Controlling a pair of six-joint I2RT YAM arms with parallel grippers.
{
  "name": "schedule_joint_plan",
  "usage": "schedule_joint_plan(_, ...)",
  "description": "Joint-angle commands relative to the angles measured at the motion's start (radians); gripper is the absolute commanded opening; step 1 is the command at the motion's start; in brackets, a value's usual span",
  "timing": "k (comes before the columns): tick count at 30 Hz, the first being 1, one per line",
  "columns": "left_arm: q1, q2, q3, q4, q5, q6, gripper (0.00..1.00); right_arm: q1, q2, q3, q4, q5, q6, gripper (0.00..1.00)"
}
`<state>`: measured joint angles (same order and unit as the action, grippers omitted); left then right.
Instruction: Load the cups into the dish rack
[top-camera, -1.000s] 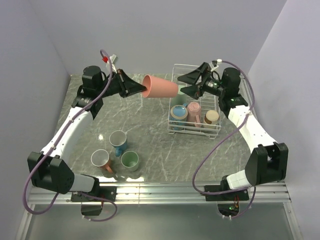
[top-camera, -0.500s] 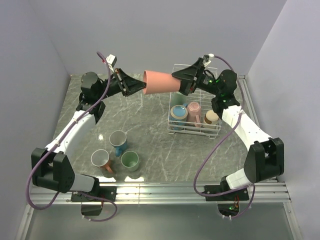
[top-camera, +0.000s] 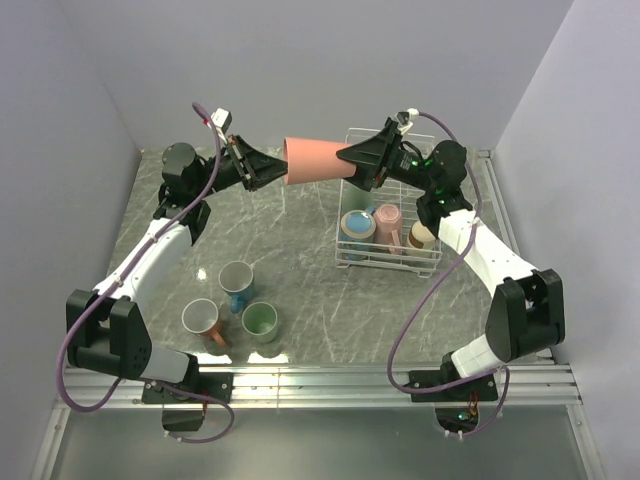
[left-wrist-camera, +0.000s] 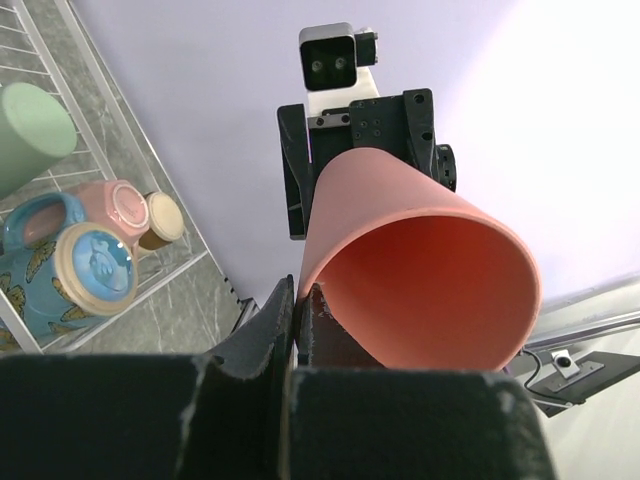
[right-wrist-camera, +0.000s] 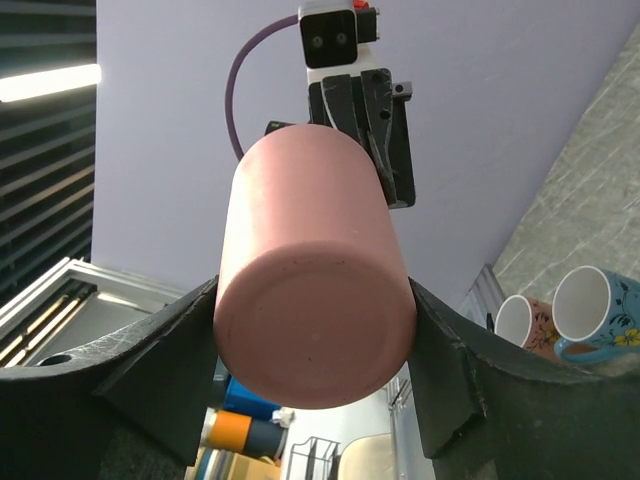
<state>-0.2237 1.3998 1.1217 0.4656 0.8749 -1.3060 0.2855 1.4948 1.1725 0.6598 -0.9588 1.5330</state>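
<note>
A pink cup (top-camera: 318, 160) hangs sideways in the air just left of the dish rack (top-camera: 345, 205), held from both ends. My left gripper (top-camera: 283, 172) is shut on its rim (left-wrist-camera: 315, 285), one finger inside and one outside. My right gripper (top-camera: 350, 157) has a finger against each side of the cup's base (right-wrist-camera: 310, 310). In the rack stand a blue cup (top-camera: 357, 227), a pink one (top-camera: 388, 225) and a tan one (top-camera: 423, 235); the left wrist view also shows a green cup (left-wrist-camera: 30, 135) there. On the table sit a blue cup (top-camera: 236, 280), a salmon cup (top-camera: 203, 320) and a green cup (top-camera: 260, 321).
The rack's far half (top-camera: 375, 145) lies under the right arm. Walls close the table at the back and on both sides. The arm bases and a metal rail (top-camera: 320, 380) run along the near edge.
The left arm held the pink cup nearly still. The right gripper came in to meet it and closed its fingers onto the cup's base.
</note>
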Motion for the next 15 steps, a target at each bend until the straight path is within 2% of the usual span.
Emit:
schedule_joint_plan(1, 0.001, 0.002, 0.004, 0.027, 0.03, 0.017, 0.0, 0.004, 0.008, 0.042, 0.066, 0.0, 0.013, 0.35)
schedule_joint_plan(3, 0.001, 0.008, 0.012, -0.007, 0.041, 0.031, 0.03, 0.004, 0.012, 0.047, 0.073, -0.003, 0.018, 0.2)
schedule_joint_plan(4, 0.001, 0.01, 0.018, -0.031, 0.041, 0.065, 0.09, 0.003, 0.01, 0.049, 0.069, -0.003, 0.015, 0.17)
schedule_joint_plan(5, 0.001, 0.01, 0.027, -0.115, 0.036, 0.091, 0.24, 0.001, 0.009, 0.056, 0.066, -0.004, 0.01, 0.06)
schedule_joint_plan(6, 0.003, 0.002, 0.045, -0.157, 0.01, 0.144, 0.3, -0.006, 0.007, 0.061, 0.043, -0.009, 0.003, 0.01)
schedule_joint_plan(8, 0.006, -0.005, 0.059, -0.237, -0.014, 0.194, 0.48, -0.022, -0.001, 0.082, -0.004, -0.009, -0.049, 0.0)
schedule_joint_plan(9, 0.009, -0.008, 0.081, -0.346, -0.048, 0.223, 0.52, -0.048, -0.005, 0.093, -0.085, -0.009, -0.077, 0.0)
schedule_joint_plan(11, 0.009, -0.007, 0.127, -0.467, -0.095, 0.35, 0.56, -0.08, -0.004, 0.131, -0.175, -0.015, -0.167, 0.0)
schedule_joint_plan(12, 0.009, -0.008, 0.136, -0.614, -0.153, 0.426, 0.57, -0.123, -0.002, 0.144, -0.271, -0.017, -0.203, 0.0)
schedule_joint_plan(14, 0.01, -0.008, 0.164, -0.74, -0.232, 0.494, 0.59, -0.167, -0.001, 0.189, -0.398, 0.0, -0.345, 0.0)
schedule_joint_plan(15, 0.012, -0.015, 0.165, -0.781, -0.263, 0.52, 0.59, -0.189, 0.001, 0.205, -0.527, 0.011, -0.397, 0.0)
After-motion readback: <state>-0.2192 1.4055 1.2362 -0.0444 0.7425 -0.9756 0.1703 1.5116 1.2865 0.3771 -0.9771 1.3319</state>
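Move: Between my hands hangs the coral cup, its middle some 6 cm to the right of my left hand, about 2 cm ahead and slightly higher. My right hand has it by the base end and faces the dish rack's free spot, roughly 17 cm ahead, 16 cm to its right and 32 cm below. From my right hand, the green cup is 16 cm ahead and 7 right, the pink cup 5 ahead and 13 right, the blue cup 4 ahead and 5 right, all just as low. I open my left fingers well past half and let the cup's rim go, sinking that hand about 5 cm while it rolls some 15 degrees and ends edging forward. With my right fingers still gripping the base end, I then draw the cup away from my left hand, forward and to the right, about 5 cm in all, turning it slightly clockwise, towards the free rear part of the dish rack. ##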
